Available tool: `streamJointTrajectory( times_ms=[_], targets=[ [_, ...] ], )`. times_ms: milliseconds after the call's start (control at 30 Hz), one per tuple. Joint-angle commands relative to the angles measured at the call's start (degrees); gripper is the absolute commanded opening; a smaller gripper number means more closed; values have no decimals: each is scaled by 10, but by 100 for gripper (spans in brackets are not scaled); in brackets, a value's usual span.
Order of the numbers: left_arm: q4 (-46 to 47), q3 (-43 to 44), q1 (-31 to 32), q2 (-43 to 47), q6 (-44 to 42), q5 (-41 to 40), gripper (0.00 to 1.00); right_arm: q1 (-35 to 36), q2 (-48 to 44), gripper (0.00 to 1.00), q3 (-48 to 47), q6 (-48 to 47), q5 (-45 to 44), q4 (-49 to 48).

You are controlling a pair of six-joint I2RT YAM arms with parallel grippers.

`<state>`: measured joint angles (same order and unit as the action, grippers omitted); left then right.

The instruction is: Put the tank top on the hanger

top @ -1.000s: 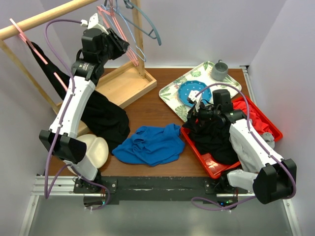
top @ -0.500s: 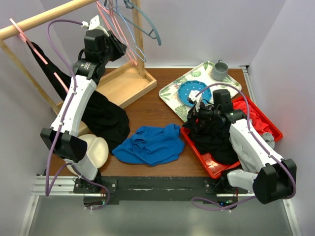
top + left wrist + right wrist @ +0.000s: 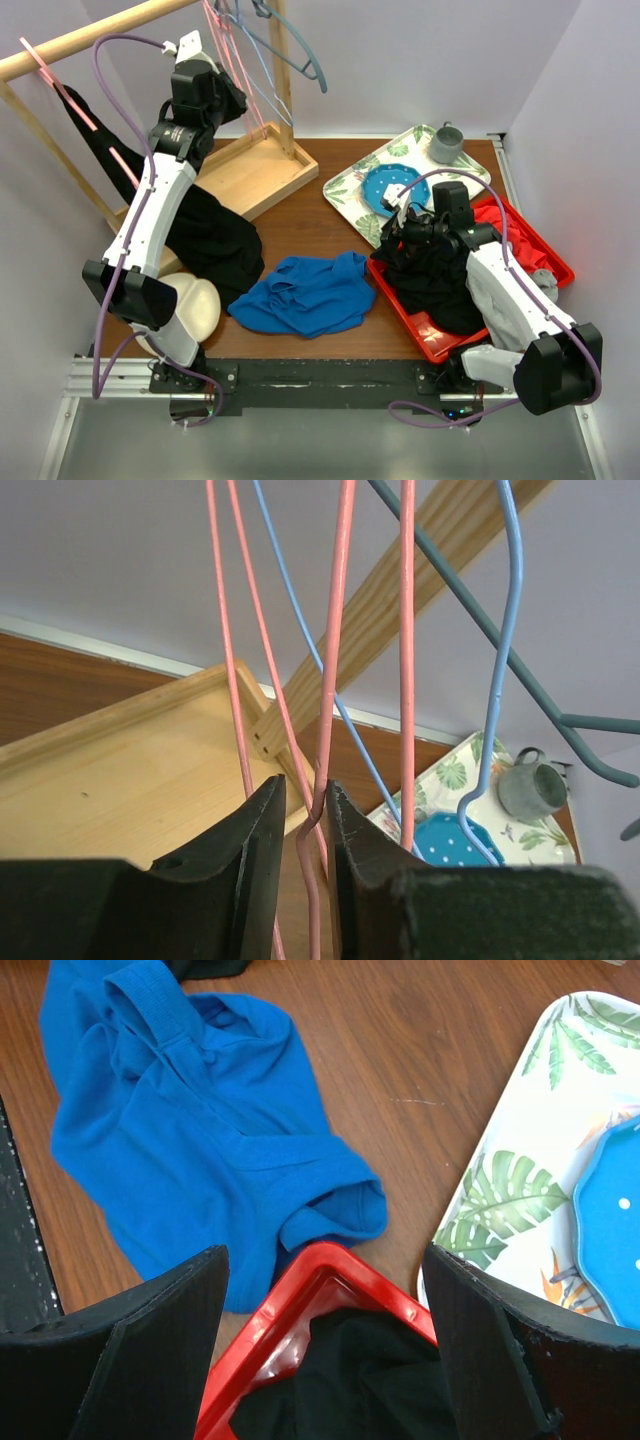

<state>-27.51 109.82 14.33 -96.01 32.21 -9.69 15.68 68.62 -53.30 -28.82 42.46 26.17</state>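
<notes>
The pink hanger (image 3: 247, 85) hangs from the wooden rod (image 3: 90, 37) at the back left, among other hangers. My left gripper (image 3: 236, 97) is raised to it. In the left wrist view the jaws (image 3: 305, 785) are nearly closed around one pink wire (image 3: 331, 680), which touches the right finger (image 3: 350, 830). The blue tank top (image 3: 305, 295) lies crumpled on the table near the front and also shows in the right wrist view (image 3: 190, 1140). My right gripper (image 3: 402, 235) hovers open and empty over the red tray's left corner (image 3: 300, 1280).
A grey-blue hanger (image 3: 297, 55) and a light blue one (image 3: 500, 680) hang beside the pink one. A black garment (image 3: 205, 235) drapes from the rack. A wooden tray (image 3: 250, 170), a leaf-print tray (image 3: 350, 185) with a blue plate (image 3: 390, 185) and a grey cup (image 3: 446, 143), and a red tray (image 3: 430, 338) of clothes stand around.
The pink hanger has swung from a tilt to the right to hanging more upright, and my left gripper has shifted slightly left with it. The right arm has not moved.
</notes>
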Motion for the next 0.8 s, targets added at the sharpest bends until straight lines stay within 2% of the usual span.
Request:
streamJointTrajectory(
  times_ms=[0, 300, 333, 367, 633, 767],
  targets=[
    [21, 9, -1, -2, -46, -50, 27, -5, -8, 83, 0, -7, 19, -2],
    [44, 34, -1, -26, -101, -87, 15, -7, -8, 83, -1, -7, 21, -2],
    [47, 36, -1, -28, -113, -93, 5, -7, -7, 83, -1, -7, 21, -1],
    [54, 36, -1, -28, -120, -95, 0, -7, -8, 83, -1, -6, 21, -1],
    [97, 29, 2, 7, -145, -114, 0, -11, -7, 83, 0, -7, 21, -1],
    [135, -9, 7, 47, -150, -129, 0, -11, -7, 83, 0, -7, 20, 0]
  ],
)
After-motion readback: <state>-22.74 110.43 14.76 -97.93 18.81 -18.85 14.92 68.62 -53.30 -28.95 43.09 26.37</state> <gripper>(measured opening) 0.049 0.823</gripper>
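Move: The near bar of the pink hanger already stands between the left hand's half-open fingertips, barely 1 cm ahead and level with them. The blue hanger hangs about 5 cm ahead and 4 cm to the right, the teal one about 10 cm ahead and 9 cm right, both at roughly hand height. From the idle right hand, the pink bar is some 22 cm ahead, 26 cm left and 20 cm higher. The left fingers close from a small gap and pinch the pink hanger's near bar, while the hand travels about 3 cm left and 2 cm forward, away from the rack's far post. It rolls some 15 degrees as it goes, left side rising, sinking slightly and then easing back up once the fingers are shut. ##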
